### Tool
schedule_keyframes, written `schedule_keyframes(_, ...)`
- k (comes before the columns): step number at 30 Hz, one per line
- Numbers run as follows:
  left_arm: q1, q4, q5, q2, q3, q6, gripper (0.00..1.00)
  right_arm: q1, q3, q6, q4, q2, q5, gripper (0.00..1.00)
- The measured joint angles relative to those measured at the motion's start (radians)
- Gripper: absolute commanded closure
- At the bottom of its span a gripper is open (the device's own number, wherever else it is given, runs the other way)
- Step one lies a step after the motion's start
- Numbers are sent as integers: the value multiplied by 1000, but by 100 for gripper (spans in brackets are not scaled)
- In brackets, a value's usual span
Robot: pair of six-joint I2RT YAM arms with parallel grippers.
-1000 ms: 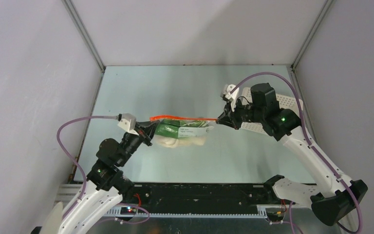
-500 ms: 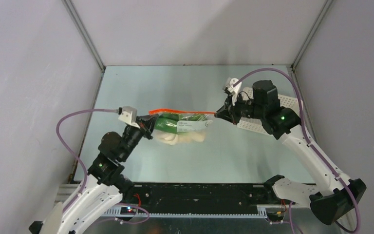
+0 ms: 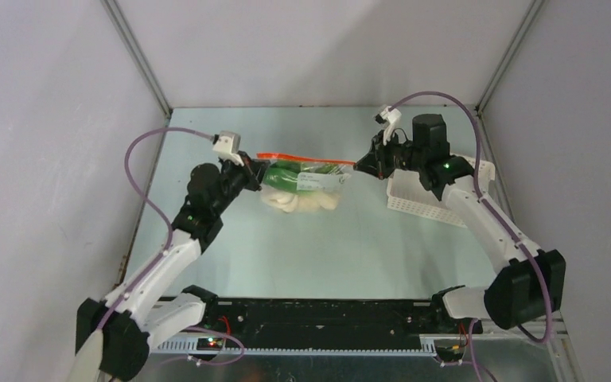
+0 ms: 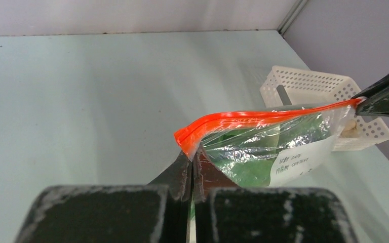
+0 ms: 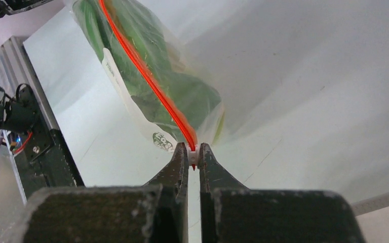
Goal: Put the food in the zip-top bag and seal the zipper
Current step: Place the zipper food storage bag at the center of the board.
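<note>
The clear zip-top bag [image 3: 306, 181] hangs stretched between both grippers above the table, with green leafy and cream-white food [image 3: 298, 199] inside. Its orange-red zipper [image 3: 302, 157] runs straight along the top. My left gripper [image 3: 256, 173] is shut on the bag's left corner just under the strip [image 4: 192, 152]. My right gripper [image 3: 358, 165] is shut on the zipper's right end, pinching a small white slider [image 5: 193, 154]. In the right wrist view the zipper [image 5: 147, 76] runs away from the jaws over the green food [image 5: 182, 96]. The bag's white label [image 4: 304, 159] shows in the left wrist view.
A white perforated basket [image 3: 437, 199] stands on the table at the right, under my right arm; it also shows in the left wrist view [image 4: 309, 86]. Grey walls enclose the table on three sides.
Both grippers have carried the bag away from the arm bases toward the back of the table, still stretched between them. The basket now shows more fully beside the right arm.
</note>
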Motion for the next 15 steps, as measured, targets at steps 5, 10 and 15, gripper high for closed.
schedule_keyframes(5,57,54,90,186,100,-19,95,-59,19,40,67,114,-36,100)
schedule_keyframes(10,121,79,156,358,215,-27,2,-98,58,87,148,233,-40,100)
schedule_keyframes(15,161,74,167,457,343,-42,0,-146,142,162,201,356,-10,100)
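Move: The hands still hold the zipper bag by its two zipper ends. The middle of the board lies about 13 cm to the left hand's right, level with it fore and aft and some 22 cm below; the bag's middle hangs 13 cm to its right, 2 cm back and 10 cm lower. From the right hand the board's middle is roughly 12 cm left and 22 cm down, the white basket 24 cm right, 2 cm ahead and 20 cm down. Forward and fast, both hands swing the bag out towards the board's far edge, each about 11 cm. The right keeps its pinch on the zipper end while sinking some 4 cm and turning slightly clockwise; the left stays nearly level, opens wide on the way and lets go of its corner, rising a little last. ##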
